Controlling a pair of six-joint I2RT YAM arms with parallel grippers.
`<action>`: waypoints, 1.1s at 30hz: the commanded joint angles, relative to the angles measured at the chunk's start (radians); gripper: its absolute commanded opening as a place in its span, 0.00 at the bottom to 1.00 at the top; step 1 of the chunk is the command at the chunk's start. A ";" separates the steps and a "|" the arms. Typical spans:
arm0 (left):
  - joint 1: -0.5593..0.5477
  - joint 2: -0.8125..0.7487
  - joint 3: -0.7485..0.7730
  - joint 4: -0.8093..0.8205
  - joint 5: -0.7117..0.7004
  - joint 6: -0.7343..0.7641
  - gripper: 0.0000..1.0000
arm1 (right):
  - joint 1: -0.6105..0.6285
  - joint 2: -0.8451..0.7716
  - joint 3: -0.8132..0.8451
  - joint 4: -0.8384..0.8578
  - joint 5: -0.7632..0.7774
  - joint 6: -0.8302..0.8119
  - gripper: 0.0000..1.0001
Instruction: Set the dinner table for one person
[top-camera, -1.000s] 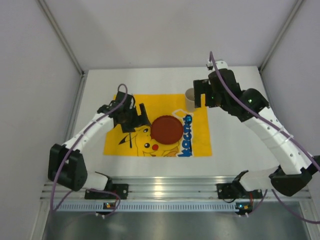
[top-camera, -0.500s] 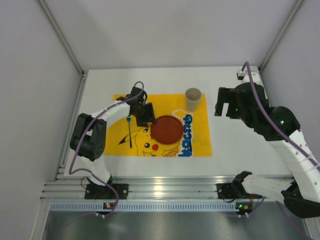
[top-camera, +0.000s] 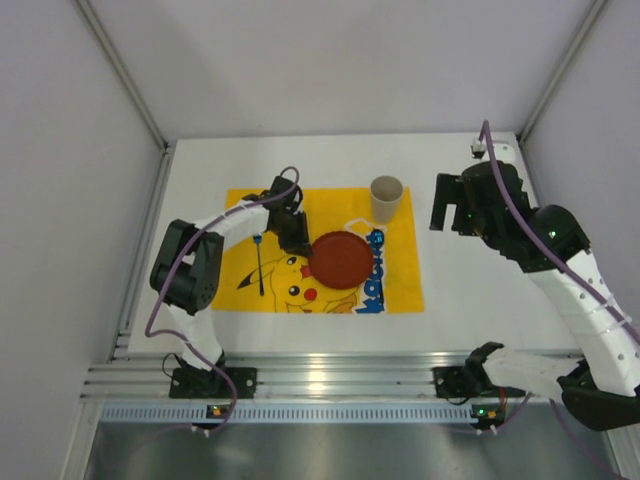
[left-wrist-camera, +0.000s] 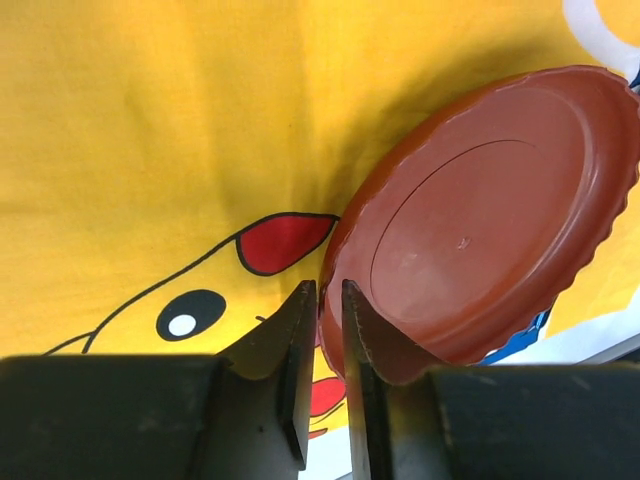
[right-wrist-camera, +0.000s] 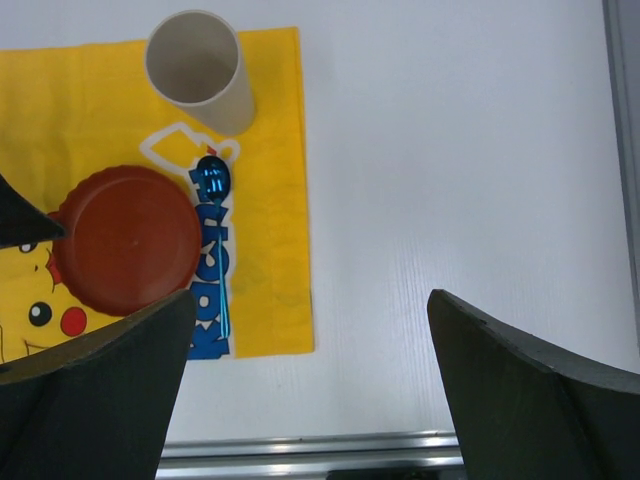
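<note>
A red plate (top-camera: 342, 260) lies on the yellow Pikachu cloth (top-camera: 232, 292) in the middle of the white dinner table (top-camera: 480, 290). My left gripper (top-camera: 299, 242) is shut on the plate's left rim. In the left wrist view the rim of the plate (left-wrist-camera: 480, 220) sits between the nearly closed jaws of the left gripper (left-wrist-camera: 328, 292). A beige cup (top-camera: 386, 198) stands upright on the cloth's far right corner. My right gripper (top-camera: 452, 212) is open and empty above bare table, right of the cup. The right wrist view shows the cup (right-wrist-camera: 195, 70), the plate (right-wrist-camera: 128, 240) and a blue spoon (right-wrist-camera: 215, 230) just right of the plate.
A thin dark utensil with a blue end (top-camera: 260, 265) lies on the cloth left of the plate. A metal rail (top-camera: 330, 385) runs along the near edge. Grey walls enclose the table on three sides. White tabletop (right-wrist-camera: 450, 150) stretches right of the cloth (right-wrist-camera: 270, 150).
My left gripper left the dark utensil, moved right and closed on the plate's left rim; the plate shifted slightly right. My right gripper drew back right from the cup, then held still.
</note>
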 joint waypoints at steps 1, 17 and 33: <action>-0.003 0.015 0.037 0.010 -0.008 0.031 0.22 | -0.022 0.013 0.015 0.021 0.005 -0.014 1.00; 0.003 -0.009 0.123 -0.129 -0.131 0.143 0.00 | -0.057 0.049 0.023 0.062 -0.038 -0.050 1.00; 0.049 -0.117 -0.013 -0.148 -0.212 0.166 0.00 | -0.100 0.055 0.009 0.096 -0.075 -0.096 1.00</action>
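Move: The plate's left rim already lies between the left hand's nearly closed fingers, with its middle about 9 cm to their right, 1 cm back and 1 cm lower. The fork lies some 12 cm to this hand's left, 1 cm back; the spoon about 18 cm to its right and 3 cm back; the cup roughly 20 cm right and 11 cm ahead. From the raised right hand, the plate is about 25 cm left, 8 cm ahead and 30 cm below. The plate's left rim is pinched as the left fingers sink about 1 cm and shut on it. The left hand then eases up and slightly forward before drawing the plate about 6 cm left towards the fork, the forward drift undone by the end; meanwhile the fingers tilt some 15 degrees to point more nearly straight down, keeping their hold. The open right hand drifts forward about 2 cm, well above the table. ##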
